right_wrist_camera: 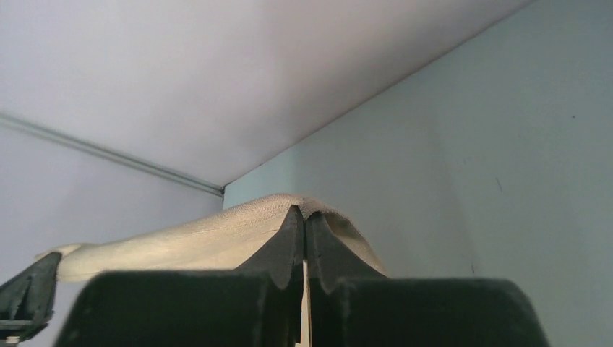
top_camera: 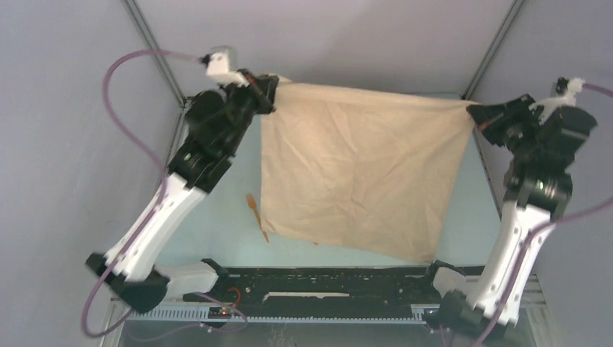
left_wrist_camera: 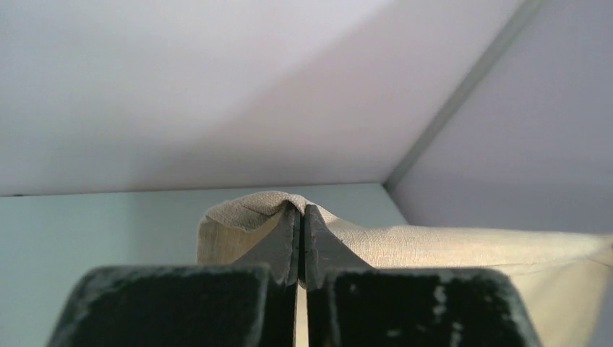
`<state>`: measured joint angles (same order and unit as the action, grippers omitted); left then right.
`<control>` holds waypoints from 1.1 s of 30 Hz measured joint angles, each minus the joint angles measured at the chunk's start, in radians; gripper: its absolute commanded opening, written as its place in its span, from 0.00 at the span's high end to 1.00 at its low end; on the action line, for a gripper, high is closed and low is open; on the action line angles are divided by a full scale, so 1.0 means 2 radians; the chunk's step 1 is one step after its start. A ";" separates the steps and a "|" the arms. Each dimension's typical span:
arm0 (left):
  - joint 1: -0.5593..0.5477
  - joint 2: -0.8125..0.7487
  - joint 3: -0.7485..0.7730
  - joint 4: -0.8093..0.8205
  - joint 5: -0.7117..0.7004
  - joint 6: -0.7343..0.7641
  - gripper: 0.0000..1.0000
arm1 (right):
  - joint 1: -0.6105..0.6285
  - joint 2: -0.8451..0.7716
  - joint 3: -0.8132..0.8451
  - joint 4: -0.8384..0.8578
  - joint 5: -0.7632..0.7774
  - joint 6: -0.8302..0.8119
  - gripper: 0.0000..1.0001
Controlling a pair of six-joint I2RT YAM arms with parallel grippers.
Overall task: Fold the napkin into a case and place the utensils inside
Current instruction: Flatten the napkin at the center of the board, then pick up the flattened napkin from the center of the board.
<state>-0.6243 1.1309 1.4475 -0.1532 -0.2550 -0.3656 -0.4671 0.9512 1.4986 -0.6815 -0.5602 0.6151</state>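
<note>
The beige napkin (top_camera: 358, 170) hangs spread out between the two arms, lifted off the table by its two far corners. My left gripper (top_camera: 269, 92) is shut on the napkin's far left corner (left_wrist_camera: 253, 210), the cloth bunched over its closed fingertips. At the far right corner (right_wrist_camera: 238, 228) my right gripper (top_camera: 477, 116) is shut on the cloth in the same way. One orange utensil (top_camera: 256, 215) lies on the table by the napkin's lower left edge, partly hidden under the cloth. The tip of another orange utensil shows at the napkin's near edge, and no case is in view.
Grey enclosure walls (top_camera: 65, 144) stand close on both sides and behind, with metal corner posts (top_camera: 155, 47). A black rail (top_camera: 325, 285) runs along the near edge between the arm bases. Purple cables (top_camera: 119, 108) loop from both wrists.
</note>
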 measured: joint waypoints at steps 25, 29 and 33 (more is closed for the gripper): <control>0.137 0.612 0.343 0.001 0.151 -0.040 1.00 | 0.067 0.644 0.214 0.072 -0.040 -0.015 1.00; 0.141 0.559 0.222 0.014 0.157 -0.076 1.00 | 0.078 0.616 0.158 0.064 -0.038 -0.025 1.00; 0.142 0.490 0.086 0.012 0.165 -0.132 1.00 | 0.084 0.557 0.044 0.061 -0.031 -0.032 1.00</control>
<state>-0.3408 2.1117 1.6199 -0.1284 0.0753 -0.6304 -0.2993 2.0659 1.5867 -0.5594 -0.6231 0.5507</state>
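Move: The board's centre lies some 10 cm ahead of the left hand, 15 cm to its right and 47 cm below. From the right hand it is about 15 cm ahead, 35 cm left and 43 cm below. The fork rests on the board about 8 cm behind the left hand and 7 cm to its left; the knife, mostly hidden by the hanging napkin, is some 11 cm behind that hand and 5 cm right. Both hands keep the napkin pinched, sinking nearly 40 cm, swinging 30 forward then 10 back, fingers tipping down. ##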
